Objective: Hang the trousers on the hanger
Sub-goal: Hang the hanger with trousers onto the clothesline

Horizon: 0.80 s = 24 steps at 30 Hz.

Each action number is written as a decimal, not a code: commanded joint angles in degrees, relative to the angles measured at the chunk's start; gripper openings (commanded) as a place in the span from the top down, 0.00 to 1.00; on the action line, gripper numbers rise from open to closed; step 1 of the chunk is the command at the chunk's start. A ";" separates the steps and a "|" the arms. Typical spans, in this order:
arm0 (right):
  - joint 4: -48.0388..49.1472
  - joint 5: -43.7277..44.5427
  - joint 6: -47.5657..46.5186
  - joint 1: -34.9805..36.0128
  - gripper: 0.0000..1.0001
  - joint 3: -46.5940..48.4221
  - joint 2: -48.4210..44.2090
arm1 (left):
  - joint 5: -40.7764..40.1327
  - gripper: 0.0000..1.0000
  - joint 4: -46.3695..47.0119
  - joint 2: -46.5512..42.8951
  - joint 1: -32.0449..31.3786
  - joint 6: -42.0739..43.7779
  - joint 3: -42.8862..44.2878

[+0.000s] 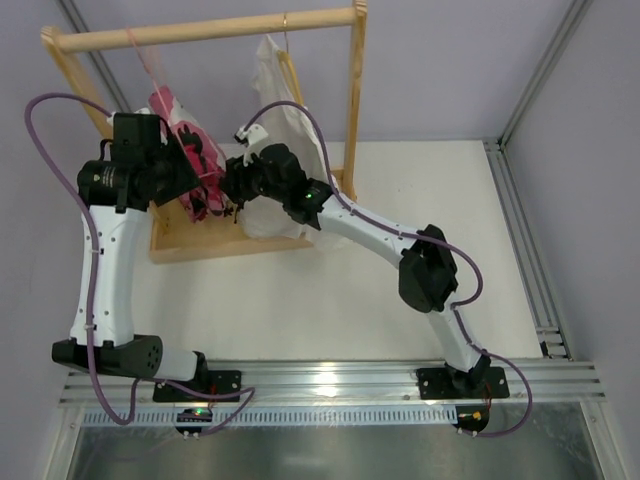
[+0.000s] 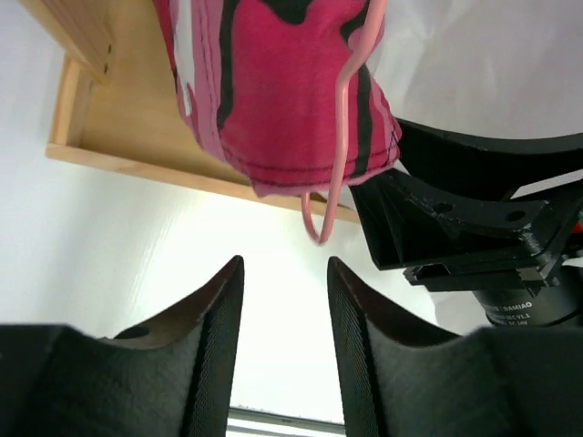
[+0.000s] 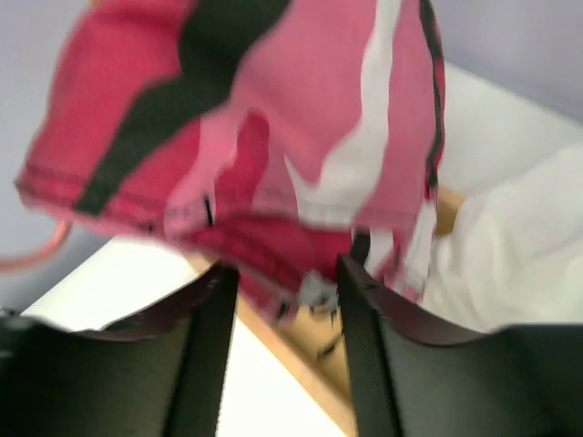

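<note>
The pink, white and black camouflage trousers [image 1: 190, 150] hang bunched from the thin pink wire hanger [image 1: 150, 70], which hooks on the rack's rod. In the left wrist view the trousers [image 2: 282, 82] fill the top, and a curl of the hanger [image 2: 339, 146] droops past their hem. My left gripper [image 2: 284, 273] stands open just below them with nothing between its fingers. My right gripper [image 3: 281, 278] is open too, and the blurred trousers [image 3: 273, 118] hang just beyond its tips. In the top view both grippers, left [image 1: 200, 185] and right [image 1: 235, 187], flank the garment's lower end.
The wooden rack has a top rod [image 1: 210, 28], an upright on the right and a flat base [image 1: 200, 245]. A plain white garment [image 1: 275, 100] hangs on a tan wooden hanger beside the trousers. The right arm's wrist [image 2: 483, 228] sits close to my left fingers.
</note>
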 commanded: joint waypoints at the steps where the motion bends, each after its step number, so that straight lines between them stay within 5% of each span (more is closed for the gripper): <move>1: 2.71 -3.78 -0.75 0.54 0.46 -5.31 -11.55 | -4.21 0.47 -1.80 -3.80 -0.22 -1.59 1.18; 3: 2.19 -4.92 -1.54 1.33 0.34 -10.48 -15.34 | -5.36 0.37 -1.09 -5.37 -0.22 -2.21 1.88; 8: -2.20 -6.24 -1.81 2.83 0.23 -17.45 -26.40 | -7.22 0.35 -0.30 -7.40 -0.22 -3.01 7.23; 11: -10.37 -6.24 -0.32 4.67 0.16 -18.25 -31.85 | 1.35 0.35 -0.30 -6.53 -0.13 -1.26 9.79; 13: -14.31 -5.11 -0.14 7.47 0.01 -21.05 -34.94 | 6.48 0.37 0.57 -6.53 -0.56 -0.11 9.45; 17: -23.20 1.20 2.49 11.97 0.01 -22.91 -43.38 | 10.89 0.36 8.02 -10.56 -7.84 1.12 2.95; 21: -31.10 10.17 16.25 12.50 0.01 -30.08 -57.93 | 12.83 0.34 13.48 -14.16 -15.14 -0.54 -3.55; 24: -36.81 21.91 22.35 12.50 0.00 -37.20 -66.04 | 9.32 0.16 16.47 -16.27 -24.71 -1.16 -7.69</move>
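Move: The trousers on the pink hanger already hang at the rail's left end, their middle some 10 cm ahead of the left gripper and about 3 cm below it. The hanger's hook sits on the rail about 15 cm ahead, 10 cm to the left and 20 cm up. From the right gripper the trousers are roughly 8 cm to the left, 5 cm ahead and 3 cm up, and the white shirt's middle is about 11 cm right and 5 cm ahead. Leave the hung trousers with both hands. Pull the right gripper back some 25 cm from the lower edge of the cloth while swinging it right and raising it, opening it fully on the way. Lift the left gripper about 9 cm while easing it back, then carry it right and farther back, sinking slightly, yawing clockwise and opening wider. ##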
